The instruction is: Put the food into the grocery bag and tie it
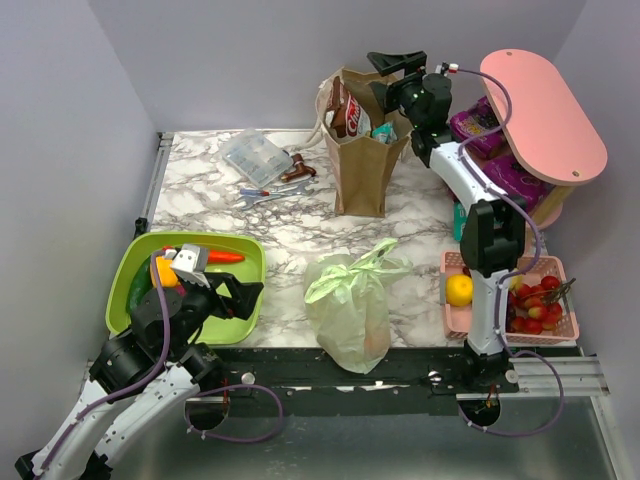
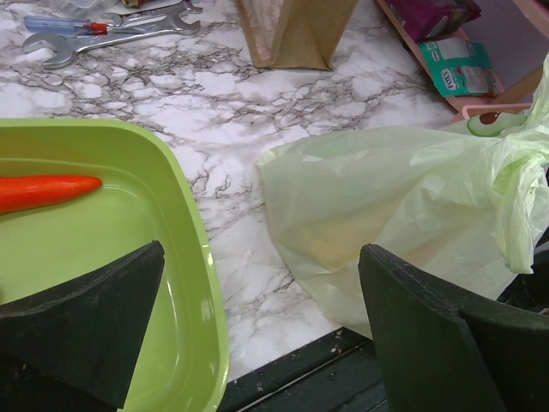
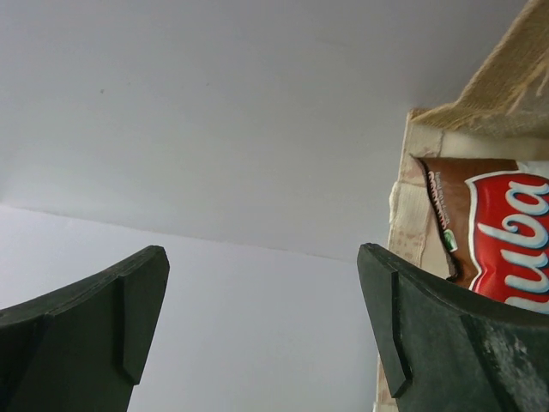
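Observation:
The pale green grocery bag (image 1: 350, 305) lies bulging at the table's near edge, its handles bunched together at the top (image 1: 378, 262). Food shows only as faint yellow and orange shapes through the plastic (image 2: 339, 245). My left gripper (image 1: 243, 300) hangs open over the right rim of the lime tray (image 1: 250, 250), left of the bag and apart from it; nothing sits between its fingers (image 2: 86, 318). My right gripper (image 1: 385, 78) is raised high at the back beside the brown paper bag (image 1: 360, 160), open and empty, facing the wall (image 3: 262, 257).
The lime tray holds a carrot (image 2: 43, 190), a cucumber (image 1: 140, 288) and a yellow-orange piece (image 1: 163, 272). A pink basket (image 1: 450, 322) at the right holds a yellow fruit (image 1: 459, 289) and red ones. Wrenches (image 1: 270, 192), a clear box (image 1: 255, 155) and a pink shelf (image 1: 545, 100) stand behind.

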`<action>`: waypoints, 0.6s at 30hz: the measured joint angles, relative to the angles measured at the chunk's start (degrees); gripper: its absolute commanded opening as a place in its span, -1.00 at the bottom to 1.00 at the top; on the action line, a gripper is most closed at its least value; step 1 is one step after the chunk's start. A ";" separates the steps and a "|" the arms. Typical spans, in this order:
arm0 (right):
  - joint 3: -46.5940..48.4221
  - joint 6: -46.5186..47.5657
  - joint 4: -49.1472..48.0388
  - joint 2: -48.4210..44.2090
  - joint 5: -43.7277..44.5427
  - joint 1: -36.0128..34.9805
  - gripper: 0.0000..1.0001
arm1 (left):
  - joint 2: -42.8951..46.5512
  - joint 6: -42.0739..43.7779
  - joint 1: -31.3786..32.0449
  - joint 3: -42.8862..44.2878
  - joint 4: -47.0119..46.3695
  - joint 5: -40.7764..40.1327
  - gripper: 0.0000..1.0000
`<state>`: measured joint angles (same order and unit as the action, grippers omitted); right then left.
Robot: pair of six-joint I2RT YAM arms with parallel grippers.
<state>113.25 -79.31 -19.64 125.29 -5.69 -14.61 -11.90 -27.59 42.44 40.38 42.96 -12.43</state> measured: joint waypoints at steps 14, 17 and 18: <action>-18.88 21.86 5.92 -24.90 -7.65 -0.74 1.00 | -1.88 0.20 0.00 0.70 0.07 1.40 0.97; -23.26 27.21 8.33 -30.80 -8.02 -0.98 1.00 | -2.47 0.42 0.00 2.97 0.31 2.10 0.97; -24.37 28.79 9.38 -32.54 -8.15 -1.07 1.00 | -3.06 0.61 0.00 4.26 0.50 2.45 0.97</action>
<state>88.88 -50.52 -10.26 92.75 -13.85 -15.68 -14.96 -26.98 42.44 44.64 43.46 -9.98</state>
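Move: Back from the right hand by about 13 cm, some 5 cm to its left and 20 below, stands the paper bag; the chips sit in it about 12 cm back and 8 left of the hand, the candy pack 17 back and level sideways. The tied green bag lies roughly 46 cm back, 6 left. From the left hand the paper bag is some 34 cm ahead, 24 right; the tied green bag about 2 ahead, 20 right. Drawing back from the wall side of the paper bag, the empty right hand travels about 15 cm towards its base with gathering speed while rising some 6 cm. It rolls its left side down nearly 30 degrees, tips the fingers up a little and keeps them wide open. The left hand, also open, dips slightly, then starts up by about 2 cm. ##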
